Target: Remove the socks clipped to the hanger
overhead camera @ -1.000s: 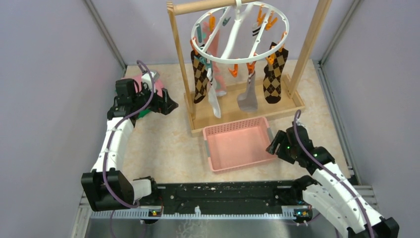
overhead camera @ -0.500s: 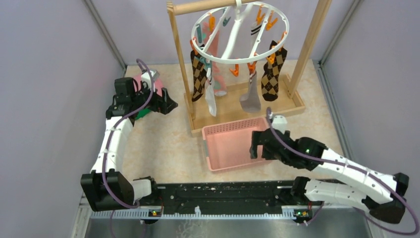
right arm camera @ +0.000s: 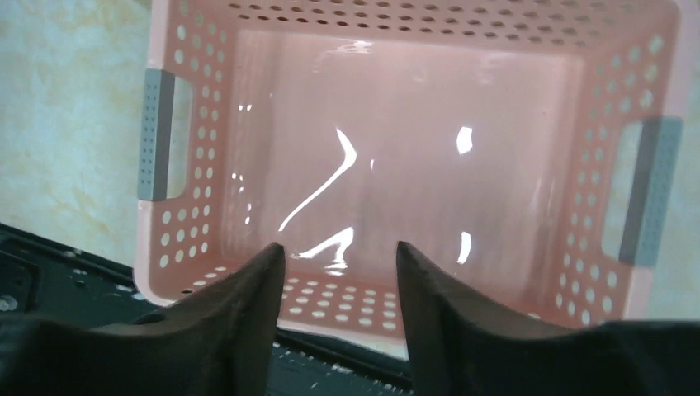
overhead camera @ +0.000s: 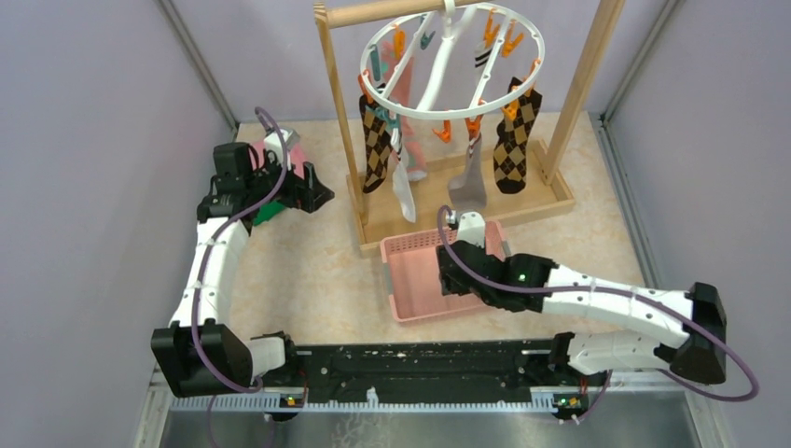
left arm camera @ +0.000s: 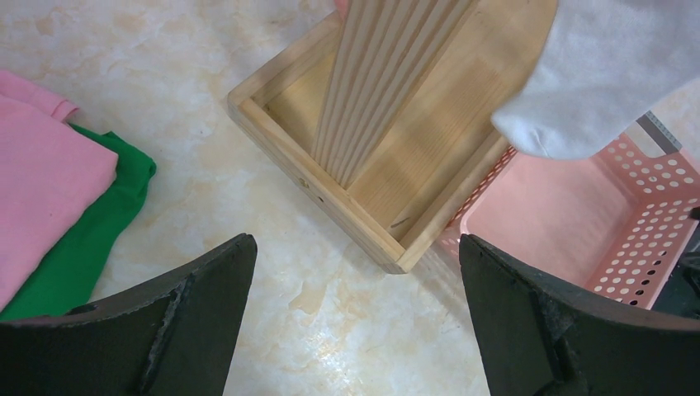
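The white ring hanger (overhead camera: 448,65) hangs from the wooden frame with orange and teal clips. Clipped to it are two argyle socks (overhead camera: 377,140) (overhead camera: 515,140), a white sock (overhead camera: 403,191), a grey sock (overhead camera: 469,182) and a pink sock (overhead camera: 413,166) behind them. My left gripper (overhead camera: 317,198) is open and empty, raised above the table left of the frame; in its wrist view (left arm camera: 355,241) the white sock's toe (left arm camera: 603,74) hangs at top right. My right gripper (overhead camera: 446,275) is open and empty above the pink basket (overhead camera: 410,245); the right wrist view (right arm camera: 338,247) shows the basket (right arm camera: 165,223) empty.
The wooden frame's base tray (overhead camera: 522,201) stands just behind the basket, its corner (left arm camera: 363,223) ahead of the left gripper. Folded pink (left arm camera: 41,165) and green (left arm camera: 91,239) cloths lie at the left. Grey walls enclose the table on three sides.
My right arm has swung left from the basket's right side to over the basket. The left arm has stayed put. The hanging socks have swayed slightly.
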You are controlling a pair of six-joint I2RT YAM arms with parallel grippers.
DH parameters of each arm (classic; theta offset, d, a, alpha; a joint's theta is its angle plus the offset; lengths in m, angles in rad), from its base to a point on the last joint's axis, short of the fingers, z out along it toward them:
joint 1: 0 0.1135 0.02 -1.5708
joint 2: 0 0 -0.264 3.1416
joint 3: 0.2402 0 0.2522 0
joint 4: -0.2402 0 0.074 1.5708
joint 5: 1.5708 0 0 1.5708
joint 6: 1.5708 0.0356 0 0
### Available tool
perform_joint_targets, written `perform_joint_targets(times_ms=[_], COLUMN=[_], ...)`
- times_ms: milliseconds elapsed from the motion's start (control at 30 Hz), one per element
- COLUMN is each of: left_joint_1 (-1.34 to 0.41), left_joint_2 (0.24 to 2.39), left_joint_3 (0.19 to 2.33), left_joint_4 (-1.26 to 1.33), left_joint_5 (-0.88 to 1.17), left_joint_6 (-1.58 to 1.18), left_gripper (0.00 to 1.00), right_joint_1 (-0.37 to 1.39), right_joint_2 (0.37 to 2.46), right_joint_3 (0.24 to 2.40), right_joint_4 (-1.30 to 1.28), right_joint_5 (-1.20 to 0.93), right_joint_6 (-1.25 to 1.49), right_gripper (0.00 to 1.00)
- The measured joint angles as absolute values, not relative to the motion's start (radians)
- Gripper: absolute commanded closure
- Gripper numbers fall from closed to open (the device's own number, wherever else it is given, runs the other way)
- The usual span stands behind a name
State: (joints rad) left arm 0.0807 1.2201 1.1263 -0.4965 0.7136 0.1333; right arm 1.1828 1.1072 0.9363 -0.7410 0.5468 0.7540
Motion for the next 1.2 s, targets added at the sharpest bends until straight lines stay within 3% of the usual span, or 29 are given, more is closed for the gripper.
perform_joint_targets(times_ms=[133, 333, 767, 1200], left_joint_1=[0.081, 0.081, 0.081, 0.081], left_joint_2=[1.220, 1.220, 1.220, 1.220], left_joint_3=[1.139, 1.148, 1.161, 1.165], left_joint_4=[-0.498, -0.505, -0.514, -0.530], left_joint_5=[0.714, 0.710, 0.706, 0.691], left_joint_6=[0.133, 0.132, 0.130, 0.133], left_gripper=[0.01, 0.01, 0.01, 0.01], right_joint_1=[1.183, 1.174, 1.095, 0.993], right_joint_2=[1.272, 1.531, 1.831, 1.938], right_joint_3=[0.966, 0.988, 1.036, 1.118], right_joint_4=[-0.618, -0.422, -0.015, 0.069], right_joint_5=[0.512, 0.469, 0.444, 0.364], right_joint_6=[0.666, 0.575, 0.436, 0.385], right_gripper=[1.00, 1.00, 1.00, 1.00])
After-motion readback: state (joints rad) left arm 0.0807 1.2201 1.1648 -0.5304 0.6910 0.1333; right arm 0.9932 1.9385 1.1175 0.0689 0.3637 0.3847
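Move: The stretch of the basket's far wall beside its left corner lies about 12 cm ahead of the right hand, 14 cm to its left and 12 cm below. The basket's middle is some 7 cm ahead, 3 cm left and 12 cm down. The rack's front bar runs close behind that wall, 2 cm farther out and slightly lower. From the left hand, the same stretch of wall is roughly 5 cm back, 15 cm right and 21 cm down. Sweeping left and down into the basket, the right hand closes its part-open fingers on nothing, then drives more and more forward towards the far wall by the left corner. It covers about 14 cm left, 13 cm forward and 13 cm down, turning some 10 degrees counter-clockwise. The shut fingertips come up under the rim against the inside of that wall and push the basket forward against the rack's front bar. ##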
